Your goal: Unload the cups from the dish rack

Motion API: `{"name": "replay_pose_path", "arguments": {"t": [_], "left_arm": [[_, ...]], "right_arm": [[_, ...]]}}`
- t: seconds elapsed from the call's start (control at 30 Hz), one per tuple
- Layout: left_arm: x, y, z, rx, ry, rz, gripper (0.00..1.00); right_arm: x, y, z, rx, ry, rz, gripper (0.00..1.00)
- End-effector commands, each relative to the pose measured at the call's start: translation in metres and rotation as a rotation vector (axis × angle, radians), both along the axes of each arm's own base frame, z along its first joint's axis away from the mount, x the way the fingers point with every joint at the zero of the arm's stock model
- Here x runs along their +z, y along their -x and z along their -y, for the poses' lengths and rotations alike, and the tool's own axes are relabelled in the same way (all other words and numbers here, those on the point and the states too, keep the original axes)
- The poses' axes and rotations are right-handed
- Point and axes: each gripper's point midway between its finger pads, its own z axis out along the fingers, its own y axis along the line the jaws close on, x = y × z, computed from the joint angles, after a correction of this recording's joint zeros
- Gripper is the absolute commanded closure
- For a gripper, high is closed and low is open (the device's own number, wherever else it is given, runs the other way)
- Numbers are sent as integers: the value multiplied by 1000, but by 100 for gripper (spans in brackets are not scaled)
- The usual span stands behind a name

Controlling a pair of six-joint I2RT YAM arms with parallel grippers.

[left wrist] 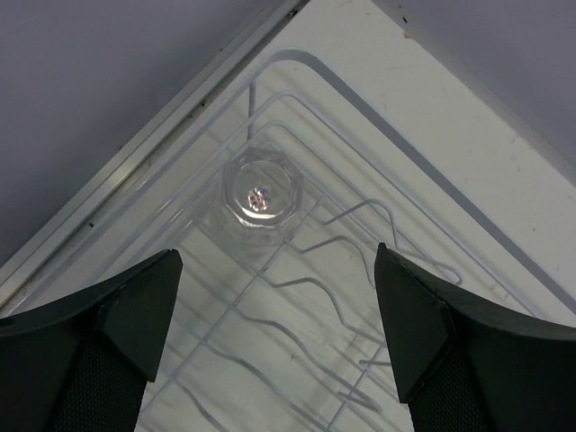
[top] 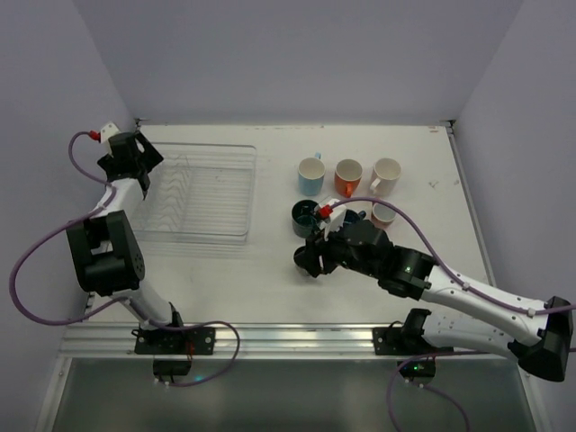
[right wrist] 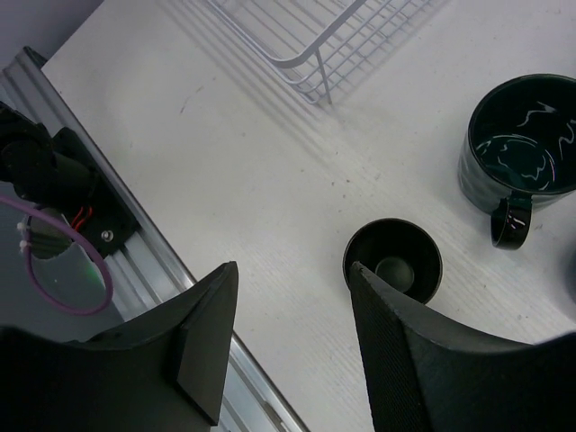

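The see-through dish rack [top: 200, 193] lies on the left of the table. A clear glass [left wrist: 261, 200] stands upside down in its far left corner. My left gripper [left wrist: 277, 252] hovers open just short of the glass, nothing between its fingers. On the right stand a light blue cup [top: 310, 174], an orange cup [top: 348, 175], a white cup [top: 385, 174], a small pink cup [top: 383, 213] and a dark teal mug [right wrist: 522, 144]. A small dark brown cup [right wrist: 393, 261] stands upright on the table at the tip of one finger of my right gripper [right wrist: 292, 267], whose jaws are open over bare table.
The rack's near right corner [right wrist: 306, 45] is a little way beyond the right gripper. The metal rail at the table's near edge [right wrist: 180, 270] runs on the near side of the right gripper. The right arm [top: 396, 265] lies over the table below the row of cups.
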Motion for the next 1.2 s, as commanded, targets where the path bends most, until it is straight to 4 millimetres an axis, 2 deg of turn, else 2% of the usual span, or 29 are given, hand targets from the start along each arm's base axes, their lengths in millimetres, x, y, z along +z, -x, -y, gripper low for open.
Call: {"name": "replay_pose_path", "arguments": {"t": [0.0, 0.13, 0.33, 0.6, 0.67, 0.87, 0.97, 1.17], "left_arm": [[35, -32, -15, 18, -29, 155, 7], [15, -39, -20, 25, -32, 124, 9], [-1, -45, -30, 37, -38, 107, 12], [-13, -56, -36, 36, -41, 98, 15], [-12, -59, -36, 29, -47, 106, 18], [-25, -60, -37, 25, -46, 87, 27], [-29, -60, -37, 26, -44, 84, 32], [-30, -58, -37, 23, -55, 81, 60]], "right_arm": [[28, -6, -5, -21, -106, 65, 45], [30, -8, -1, -36, -113, 79, 45], [32, -11, 2, -58, -114, 90, 47], [35, -15, 4, -82, -124, 93, 48], [35, -16, 5, -89, -126, 94, 48], [38, -18, 7, -102, -130, 101, 48], [40, -18, 8, -108, -133, 105, 48], [42, -19, 13, -123, -141, 111, 48]]}}
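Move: The clear glass stands in the dish rack about 6 cm ahead of the left hand, 3 cm to its left and 7 cm lower. The rack's far left corner is some 12 cm ahead and 6 cm left of that hand; the middle of the row of wire tines is about level with it, 7 cm to its right. From the right hand the glass lies roughly 33 cm ahead, 52 cm left and 13 cm lower. Left fingers reach 5 cm forward and down, slightly left, closing onto the glass's sides; right hand rises 3 cm. ##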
